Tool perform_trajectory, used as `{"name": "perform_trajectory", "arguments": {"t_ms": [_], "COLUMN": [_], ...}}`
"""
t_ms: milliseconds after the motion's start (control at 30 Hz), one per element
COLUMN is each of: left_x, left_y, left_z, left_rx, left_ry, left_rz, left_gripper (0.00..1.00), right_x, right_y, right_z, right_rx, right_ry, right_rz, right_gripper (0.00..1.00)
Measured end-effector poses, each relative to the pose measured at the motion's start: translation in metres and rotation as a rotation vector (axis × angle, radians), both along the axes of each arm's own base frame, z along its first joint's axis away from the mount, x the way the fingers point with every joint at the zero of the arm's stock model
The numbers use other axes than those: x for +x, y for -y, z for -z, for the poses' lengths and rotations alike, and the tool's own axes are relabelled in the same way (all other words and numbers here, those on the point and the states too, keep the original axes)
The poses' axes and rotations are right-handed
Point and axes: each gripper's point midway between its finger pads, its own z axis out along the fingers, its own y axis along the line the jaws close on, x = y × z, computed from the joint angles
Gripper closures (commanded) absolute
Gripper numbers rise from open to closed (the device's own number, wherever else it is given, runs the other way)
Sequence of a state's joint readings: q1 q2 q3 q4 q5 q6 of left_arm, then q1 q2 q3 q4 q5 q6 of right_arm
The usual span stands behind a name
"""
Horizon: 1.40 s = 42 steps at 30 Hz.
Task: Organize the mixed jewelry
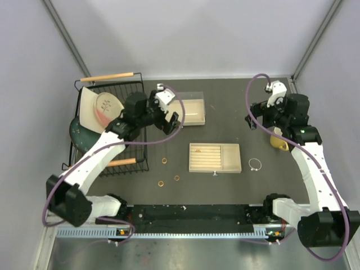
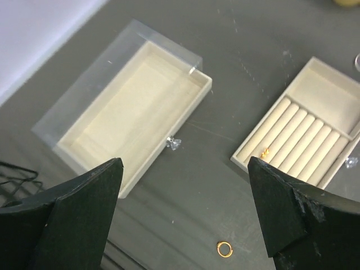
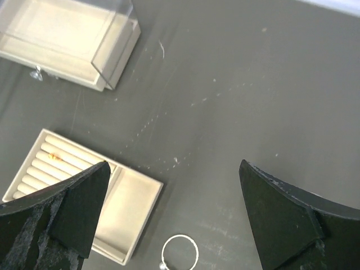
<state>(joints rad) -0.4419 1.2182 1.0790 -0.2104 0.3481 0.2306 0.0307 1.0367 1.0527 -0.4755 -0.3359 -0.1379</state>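
The mixed jewelry lies on the dark table. In the top view, three gold rings (image 1: 164, 160), (image 1: 161, 183), (image 1: 176, 178) rest left of the beige slotted tray (image 1: 229, 158). A thin silver bracelet (image 1: 255, 163) lies to the tray's right. One small gold piece (image 2: 265, 152) sits in a tray slot. My left gripper (image 2: 185, 163) hangs open above the table between the clear-lidded box (image 2: 135, 107) and the tray (image 2: 326, 95), with one ring (image 2: 224, 248) below it. My right gripper (image 3: 173, 165) is open and empty, high over the bare table behind the bracelet (image 3: 180, 251).
A black wire dish rack (image 1: 138, 126) with plates stands at the left, a wooden rod (image 1: 109, 76) behind it. A yellow cup (image 1: 279, 143) sits under the right arm. The clear-lidded box (image 1: 188, 111) is behind the tray.
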Motion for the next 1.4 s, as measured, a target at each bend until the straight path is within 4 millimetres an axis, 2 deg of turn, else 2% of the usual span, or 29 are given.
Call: {"name": "perform_trajectory", "arguments": {"t_ms": [133,200,333,467,700,933,1200,1400], "left_x": [0.012,0.017,0.025,0.031,0.031,0.024,0.016,0.026], "left_y": [0.022,0.030,0.047,0.064,0.087,0.100,0.100,0.104], "left_z": [0.042,0.063,0.097,0.119,0.132,0.147,0.180,0.186], "left_rx": [0.099,0.135,0.173,0.181,0.169,0.191,0.256,0.277], "left_ry": [-0.117,-0.186,-0.301,-0.380,-0.450,-0.474,-0.453,-0.385], "left_rz": [0.075,0.108,0.167,0.204,0.238,0.258,0.226,0.193], "left_gripper": [0.01,0.02,0.03,0.03,0.03,0.04,0.04,0.04], "right_x": [-0.001,-0.001,0.000,0.001,0.001,0.002,0.004,0.004], "right_y": [0.000,0.000,0.000,0.000,0.001,0.003,0.004,0.005], "right_z": [0.033,0.042,0.044,0.043,0.047,0.049,0.054,0.055], "right_rx": [-0.002,-0.003,-0.004,-0.011,-0.020,-0.030,-0.036,-0.042], "right_ry": [-0.077,-0.100,-0.103,-0.096,-0.096,-0.095,-0.106,-0.106], "right_rz": [-0.001,-0.001,0.000,-0.003,-0.005,-0.004,0.004,0.002], "right_gripper": [0.01,0.01,0.01,0.01,0.01,0.01,0.01,0.01]}}
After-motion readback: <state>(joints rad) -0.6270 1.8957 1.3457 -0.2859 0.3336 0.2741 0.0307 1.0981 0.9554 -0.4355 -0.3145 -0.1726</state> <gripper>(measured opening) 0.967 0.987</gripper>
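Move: The gold ring in the roll tray lies about 11 cm right of the left hand, 2 cm back and 24 cm below. At much the same level, the tray's middle is about 8 cm farther right of that ring and 3 cm nearer the base. From the left hand, the clear-lidded box is about 14 cm ahead and 5 cm right, a loose ring 6 cm back and 2 cm left. The right hand has the tray's ring some 21 cm left, 1 cm back, 24 cm below. Dropping some 18 cm and swinging about 10 cm right, slightly forward overall, the open left hand comes down from mid-air to low by the tray's left far corner, nearer the gold ring, its fingers tipping steeply downward as they turn a little clockwise. The right hand, also open and empty, sinks about 5 cm early on, then all but holds over bare table. ##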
